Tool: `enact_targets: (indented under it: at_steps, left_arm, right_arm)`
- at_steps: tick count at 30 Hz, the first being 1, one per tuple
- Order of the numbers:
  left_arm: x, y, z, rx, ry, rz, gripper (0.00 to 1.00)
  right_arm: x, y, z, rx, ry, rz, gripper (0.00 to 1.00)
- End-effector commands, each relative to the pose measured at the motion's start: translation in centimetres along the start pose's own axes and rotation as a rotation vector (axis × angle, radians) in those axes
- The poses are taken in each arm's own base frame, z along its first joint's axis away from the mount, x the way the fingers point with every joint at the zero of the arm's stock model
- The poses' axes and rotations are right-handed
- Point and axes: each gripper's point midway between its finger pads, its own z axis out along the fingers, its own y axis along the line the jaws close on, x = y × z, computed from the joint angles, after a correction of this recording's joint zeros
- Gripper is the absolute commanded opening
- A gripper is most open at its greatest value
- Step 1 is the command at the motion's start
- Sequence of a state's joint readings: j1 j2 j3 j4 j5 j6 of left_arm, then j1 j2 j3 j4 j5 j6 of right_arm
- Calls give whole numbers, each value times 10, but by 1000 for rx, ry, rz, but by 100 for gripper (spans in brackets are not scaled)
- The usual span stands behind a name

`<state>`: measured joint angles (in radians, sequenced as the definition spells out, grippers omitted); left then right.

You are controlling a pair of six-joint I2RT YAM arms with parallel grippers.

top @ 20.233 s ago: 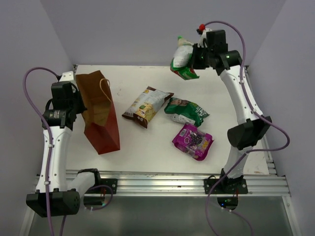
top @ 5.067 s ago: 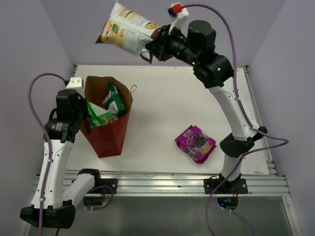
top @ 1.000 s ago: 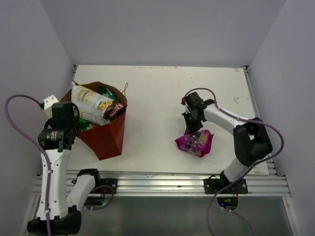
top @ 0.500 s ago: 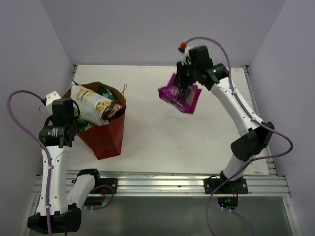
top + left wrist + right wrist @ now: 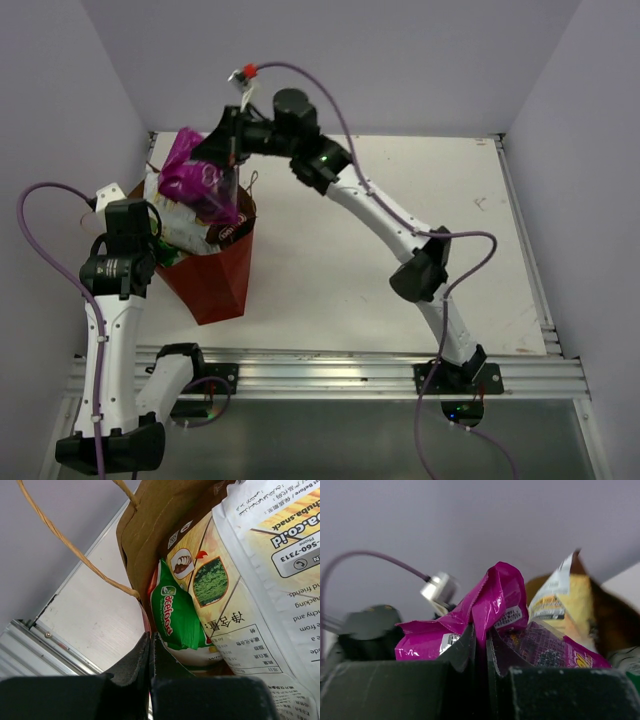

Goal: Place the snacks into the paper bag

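Note:
The reddish-brown paper bag (image 5: 218, 285) stands open at the table's left. A cream-and-brown chip bag (image 5: 190, 218) sticks out of its mouth. In the left wrist view a bright green bag (image 5: 176, 614) lies beside the chip bag (image 5: 260, 570) against the bag's inner wall (image 5: 160, 525). My left gripper (image 5: 152, 248) is shut on the bag's near-left rim (image 5: 145, 622). My right gripper (image 5: 224, 158) is shut on the top edge of the purple packet (image 5: 196, 182), which hangs just above the bag's mouth. In the right wrist view the purple packet (image 5: 495, 597) is pinched between the fingers (image 5: 470, 645), with the chip bag (image 5: 560, 600) behind it.
A tan cord handle (image 5: 75, 550) loops from the bag's rim, and another (image 5: 253, 183) shows at the far side. The right arm (image 5: 380, 205) stretches across the table's middle. The aluminium rail (image 5: 330, 375) runs along the near edge.
My right gripper lifted the purple packet off the table's right side and swung it left to over the bag. My left gripper stayed shut on the bag's rim.

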<state>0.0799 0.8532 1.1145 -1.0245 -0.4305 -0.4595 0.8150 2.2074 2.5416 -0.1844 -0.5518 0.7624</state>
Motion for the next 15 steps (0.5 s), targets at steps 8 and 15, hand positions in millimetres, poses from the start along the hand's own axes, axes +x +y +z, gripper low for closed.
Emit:
enact_targets:
  at_steps: [8,15]
  left_arm:
    - [-5,-6,-3,49,-28,-12,0]
    - [-6,-6,-5,58,-37,-15,0]
  right_arm:
    - [135,-11,30,35,324,10,0]
    - [169,-46,20,243,411,-177,0]
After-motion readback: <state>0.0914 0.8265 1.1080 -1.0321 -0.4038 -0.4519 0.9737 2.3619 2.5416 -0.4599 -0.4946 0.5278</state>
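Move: The paper bag's mouth, where the purple bag already held in the right fingers is going, lies about 22 cm below the right hand, some 7 cm to its left and 6 cm back. The yellow chips bag pokes up through the mouth, roughly 10 cm left and 5 cm back of the right hand. A green snack bag sits at the near side, around 14 cm back and 11 cm left. From the left hand, the mouth's middle is about 9 cm ahead and 8 cm right, level with it. Swooping mainly down, about 15 cm, with some 8 cm leftward and 5 cm back, the right hand brings the purple bag into the paper bag's mouth, beside the chips bag. It then slows almost to a stop, sinking a little more and easing slightly right; its left-pointing fingers tip down about 20 degrees and keep their grip. The left fingers stay shut on the near rim. ##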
